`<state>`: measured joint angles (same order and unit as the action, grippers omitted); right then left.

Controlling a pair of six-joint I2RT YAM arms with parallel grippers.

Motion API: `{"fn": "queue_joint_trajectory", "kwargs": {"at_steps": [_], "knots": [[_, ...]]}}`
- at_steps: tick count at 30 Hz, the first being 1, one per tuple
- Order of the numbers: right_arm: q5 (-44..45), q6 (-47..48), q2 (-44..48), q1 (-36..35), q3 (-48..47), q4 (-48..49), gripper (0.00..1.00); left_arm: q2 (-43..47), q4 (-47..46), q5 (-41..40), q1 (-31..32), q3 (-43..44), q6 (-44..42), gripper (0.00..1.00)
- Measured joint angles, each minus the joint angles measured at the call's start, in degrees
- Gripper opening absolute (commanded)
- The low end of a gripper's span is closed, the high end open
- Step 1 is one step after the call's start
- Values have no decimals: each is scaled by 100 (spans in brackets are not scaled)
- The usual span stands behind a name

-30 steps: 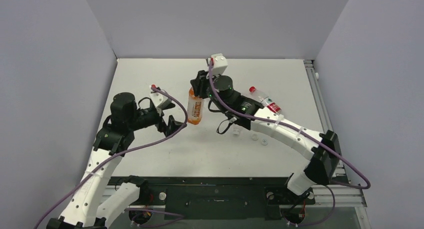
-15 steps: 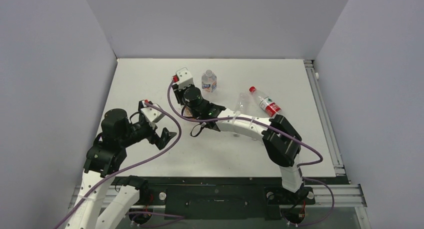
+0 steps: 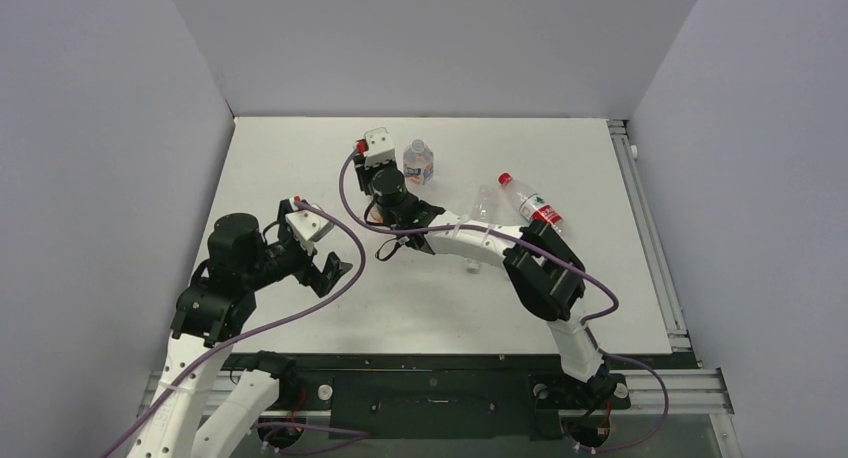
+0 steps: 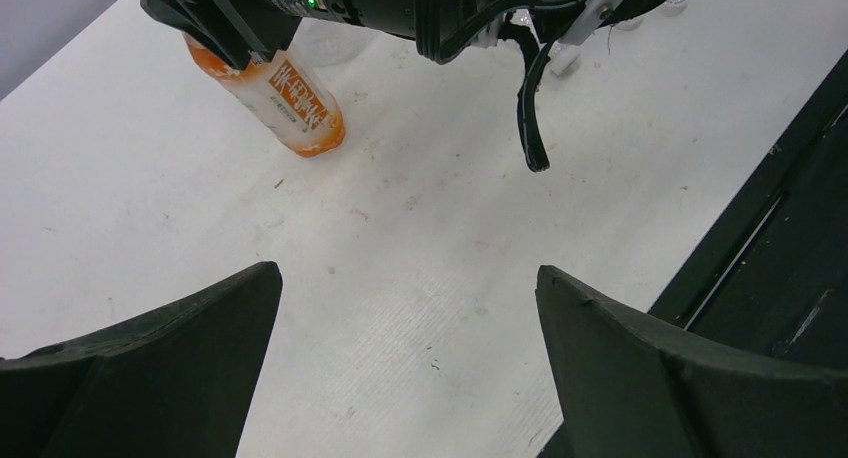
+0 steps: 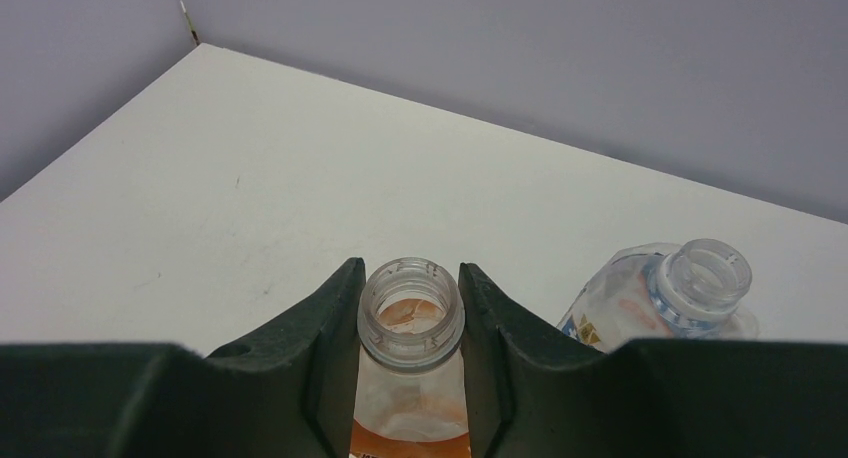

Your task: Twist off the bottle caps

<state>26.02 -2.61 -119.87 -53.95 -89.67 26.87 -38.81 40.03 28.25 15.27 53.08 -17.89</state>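
Note:
My right gripper is shut on the neck of an orange-labelled bottle. Its mouth is open, with no cap on it. The bottle stands slightly tilted on the table; in the top view my right wrist hides it. A red bottle cap sits on a clear bottle lying at the back right. Two whitish caps lie loose beside the right arm. My left gripper hangs open over bare table, well short of the orange bottle; in the top view it is at centre left.
An uncapped clear bottle stands just right of the right gripper, also in the right wrist view. Another clear bottle lies between it and the red-capped one. The black rail runs along the table's near edge.
My right gripper has lowered the orange bottle, shifting it slightly to the left. My left gripper has drawn back from the bottle toward the near left.

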Motion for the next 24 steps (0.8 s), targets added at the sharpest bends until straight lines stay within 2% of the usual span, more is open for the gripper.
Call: {"fn": "queue_joint_trajectory", "kwargs": {"at_steps": [6,15,18,24], "knots": [[76,-122,0,22,208,229,41,0,0,2,0,0,-44,97],[153,-170,4,-28,476,444,62,0,-7,15,-7,0,-76,97],[170,-175,7,-46,485,442,74,-2,-13,31,-7,0,-74,97],[168,-188,57,-48,509,343,79,-7,-20,70,-7,0,-68,97]]}}
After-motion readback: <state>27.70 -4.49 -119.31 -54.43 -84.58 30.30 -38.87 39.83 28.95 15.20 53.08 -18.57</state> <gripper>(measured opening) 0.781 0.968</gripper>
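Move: The right hand already grips the clear neck of the orange bottle; the bottle's middle is about 10 cm below the hand, with its place on the table straight beneath. The blue-label bottle stands about 8 cm farther out and 10 cm to the right of the right hand; the clear bottle lies about 28 cm to that hand's right and 2 cm back. From the idle left hand, the orange bottle is some 20 cm ahead, 13 cm right and 15 cm below. Downward by about 2 cm, the right hand sets the orange bottle's base onto the table while holding its neck, easing back barely a centimetre. Partway down its fingers start to open, then spread from a narrow grip to about three-quarters wide and let go of the neck, the hand staying around it with hardly any turn of the wrist. ##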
